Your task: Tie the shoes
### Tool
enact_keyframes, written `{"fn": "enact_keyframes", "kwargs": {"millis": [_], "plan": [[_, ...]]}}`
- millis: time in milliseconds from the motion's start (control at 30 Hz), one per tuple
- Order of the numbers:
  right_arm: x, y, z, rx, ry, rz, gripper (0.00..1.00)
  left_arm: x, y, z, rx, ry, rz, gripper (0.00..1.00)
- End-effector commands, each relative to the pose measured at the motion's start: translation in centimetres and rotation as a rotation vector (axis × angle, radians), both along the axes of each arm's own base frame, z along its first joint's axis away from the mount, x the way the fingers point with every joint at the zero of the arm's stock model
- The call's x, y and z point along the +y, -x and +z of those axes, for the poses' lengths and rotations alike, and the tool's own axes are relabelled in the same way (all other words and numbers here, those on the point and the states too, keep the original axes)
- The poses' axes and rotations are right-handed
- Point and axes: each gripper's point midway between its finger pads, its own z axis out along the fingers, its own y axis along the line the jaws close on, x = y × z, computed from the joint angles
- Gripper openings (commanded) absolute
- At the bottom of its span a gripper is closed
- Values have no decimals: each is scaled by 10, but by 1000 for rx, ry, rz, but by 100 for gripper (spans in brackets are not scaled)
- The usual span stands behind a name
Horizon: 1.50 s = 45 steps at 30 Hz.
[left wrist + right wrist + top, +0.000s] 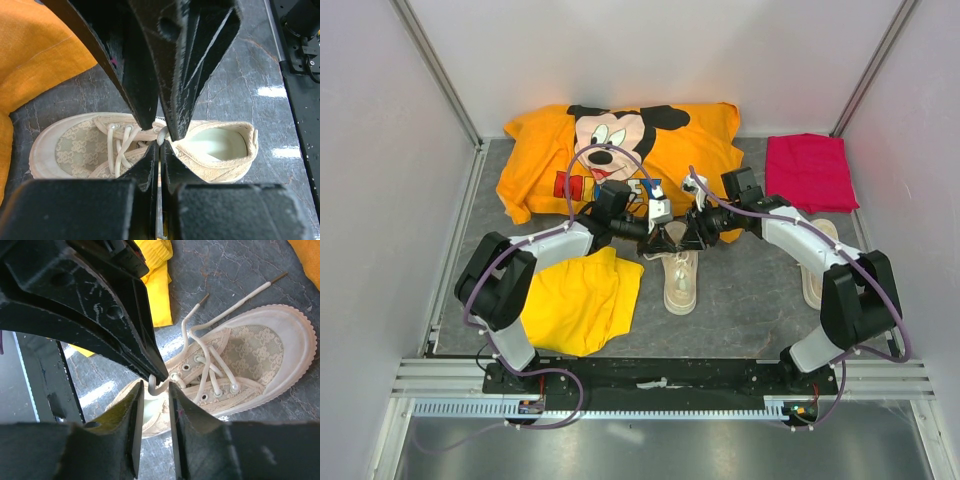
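Note:
A cream-beige sneaker lies on the dark table, toe toward the near side. It also shows in the left wrist view and the right wrist view. Both grippers meet above its tongue. My left gripper is shut on a loop of the white lace at its very tips. My right gripper is open, its fingers on either side of that same lace loop. The two lace ends lie loose on the table beside the shoe. The second sneaker lies at the right, partly hidden under my right arm.
An orange Mickey Mouse shirt lies at the back. Yellow shorts lie left of the shoe, under my left arm. A folded pink cloth lies at the back right. White walls enclose three sides, and a metal rail runs along the front.

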Motion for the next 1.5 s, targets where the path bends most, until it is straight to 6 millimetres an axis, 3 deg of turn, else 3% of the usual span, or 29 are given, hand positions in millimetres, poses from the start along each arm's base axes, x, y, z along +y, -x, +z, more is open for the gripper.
{"fn": "enact_keyframes", "kwargs": {"millis": [0, 67, 100, 133, 200, 233, 333, 433, 467, 533, 667, 833, 1100, 1467], "plan": [[7, -4, 2, -5, -37, 14, 28, -7, -2, 14, -25, 41, 1, 1], [8, -5, 3, -6, -41, 12, 17, -7, -4, 14, -24, 41, 6, 2], [8, -5, 2, -5, -41, 12, 4, -7, -4, 14, -24, 41, 6, 2], [8, -6, 3, -9, -41, 14, 0, -7, -4, 14, -23, 41, 6, 1], [7, -6, 2, -11, -33, 11, 0, -7, -4, 14, -30, 40, 4, 7], [6, -5, 2, -18, -30, 13, 0, -4, -2, 13, -24, 26, 3, 23], [5, -2, 1, -25, -25, 18, 0, 9, -6, 12, -70, -18, 7, 44], [5, -1, 2, -31, -24, 25, 0, 39, -35, 17, -124, -46, 40, 51], [5, 1, 2, -29, -23, 29, 0, 51, -30, 3, -58, -95, 26, 52], [7, 2, 2, -31, -21, 38, 0, 63, -50, 5, -144, -120, 4, 52], [8, 7, 2, -34, -14, 57, 0, 71, -60, -14, -242, -180, -54, 50], [7, 11, 2, -31, -4, 65, 0, 64, -66, -42, -298, -267, -89, 45], [4, 16, -1, -14, 7, 71, 0, 56, -72, -64, -455, -328, -194, 45], [3, 13, -4, -15, 22, 61, 0, 44, -49, -79, -475, -320, -327, 48]]}}
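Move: The left hand grips a small lace loop over the shoe; the bend in the loose laces it goes for next lies about 3 cm ahead, 4 cm to its left and 11 cm below. One lace tip is some 7 cm ahead and 6 cm left; the shoe's middle is about 2 cm back, 2 cm right and 10 cm below, and the yellow cloth 9 cm back, 19 cm left. For the right hand, the loop already sits between its open fingertips. Leftward and forward, the left hand leaves the loop once the right fingers have shut and pinched it at the left fingertips: it opens halfway, clears by about 7 cm each way, then sinks some 8 cm while drawing back slightly, its fingers dipping and swinging clockwise, towards the loose laces beside the shoe. The right hand keeps hold, easing about 1 cm back and down. ##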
